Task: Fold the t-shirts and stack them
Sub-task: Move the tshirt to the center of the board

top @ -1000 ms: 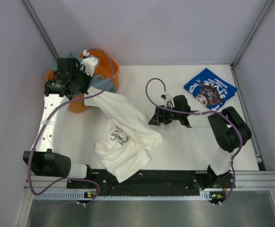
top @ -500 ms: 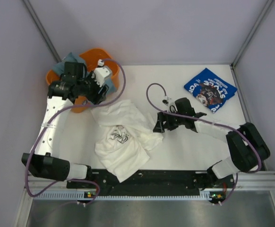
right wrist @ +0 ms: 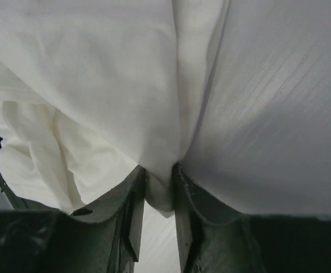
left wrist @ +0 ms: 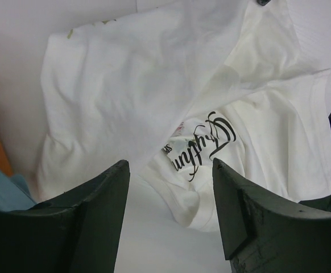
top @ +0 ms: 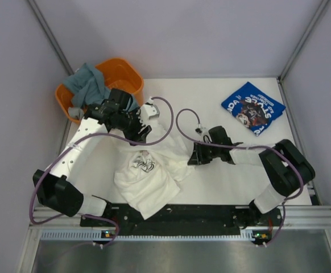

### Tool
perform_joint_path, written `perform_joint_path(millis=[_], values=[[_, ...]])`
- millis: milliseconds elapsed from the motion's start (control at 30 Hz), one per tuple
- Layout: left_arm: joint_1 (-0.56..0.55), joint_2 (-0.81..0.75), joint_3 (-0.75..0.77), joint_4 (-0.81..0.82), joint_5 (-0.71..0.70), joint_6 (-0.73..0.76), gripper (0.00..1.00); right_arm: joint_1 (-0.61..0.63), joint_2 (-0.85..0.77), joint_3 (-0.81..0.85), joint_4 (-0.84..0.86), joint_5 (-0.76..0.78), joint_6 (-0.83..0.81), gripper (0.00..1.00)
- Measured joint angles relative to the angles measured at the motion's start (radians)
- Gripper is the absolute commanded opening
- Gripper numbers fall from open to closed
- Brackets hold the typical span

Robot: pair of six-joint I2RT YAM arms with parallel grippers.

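A white t-shirt (top: 151, 168) with black script lettering lies crumpled on the table's middle; the left wrist view shows the shirt (left wrist: 131, 85) spread below. My left gripper (top: 143, 132) hovers over its far edge, open, and nothing sits between the left gripper's (left wrist: 170, 166) fingers. My right gripper (top: 192, 154) is at the shirt's right edge. In the right wrist view the right gripper (right wrist: 160, 177) is shut on a fold of white cloth (right wrist: 97, 85). A royal-blue t-shirt (top: 252, 107) with white lettering lies folded at the back right.
An orange basket (top: 125, 73) stands at the back left with a grey-blue cloth (top: 89, 85) hanging over its rim. Purple cables loop off both wrists. The table's metal front rail (top: 302, 216) runs by the arm bases.
My left gripper opened and let go of the white shirt, then swung from the basket toward the middle. The shirt dropped in a heap. My right gripper moved to its right edge and closed.
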Motion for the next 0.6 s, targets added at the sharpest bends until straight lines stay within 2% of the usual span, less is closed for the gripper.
perform_joint_path(millis=[33,167,267,467,533,600], values=[[0.0,-0.001,0.0,0.0,0.0,0.001,0.65,0.0,0.036,0.006,0.02,-0.021,0.014,0.0],[0.0,-0.001,-0.001,0.0,-0.001,0.011,0.65,0.002,0.077,0.027,0.023,-0.035,0.022,0.0],[-0.001,-0.003,-0.014,0.002,-0.003,0.023,0.68,0.002,0.038,0.053,-0.078,0.008,-0.008,0.0],[-0.034,-0.002,-0.09,0.078,-0.043,0.026,0.81,0.002,-0.244,0.217,-0.336,0.093,-0.114,0.0],[-0.053,0.002,-0.12,0.124,-0.063,0.026,0.88,0.002,-0.34,0.285,-0.372,0.114,-0.149,0.0],[-0.078,0.015,-0.151,0.182,-0.082,0.028,0.89,0.002,-0.419,0.345,-0.396,0.126,-0.179,0.0]])
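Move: The right edge of the white t-shirt already lies bunched between my right fingertips, just above the board; the shirt's middle is about 13 cm to their left, 2 cm nearer me and 2 cm lower. The folded blue t-shirt is some 22 cm ahead and 24 cm right of that hand. From my empty left hand the white t-shirt's middle is about 17 cm below, 4 cm right and 4 cm back; the orange bin stands roughly 22 cm ahead and 16 cm left. I dip my right hand a centimetre and shut its fingers on the t-shirt's edge, then hoist it fast, about 20 cm up and slightly forward, swinging the fingertips forward and up some 30 degrees and keeping the pinch. Late on, my left hand sinks about 4 cm towards the t-shirt, its fingers spreading wider, holding nothing. ##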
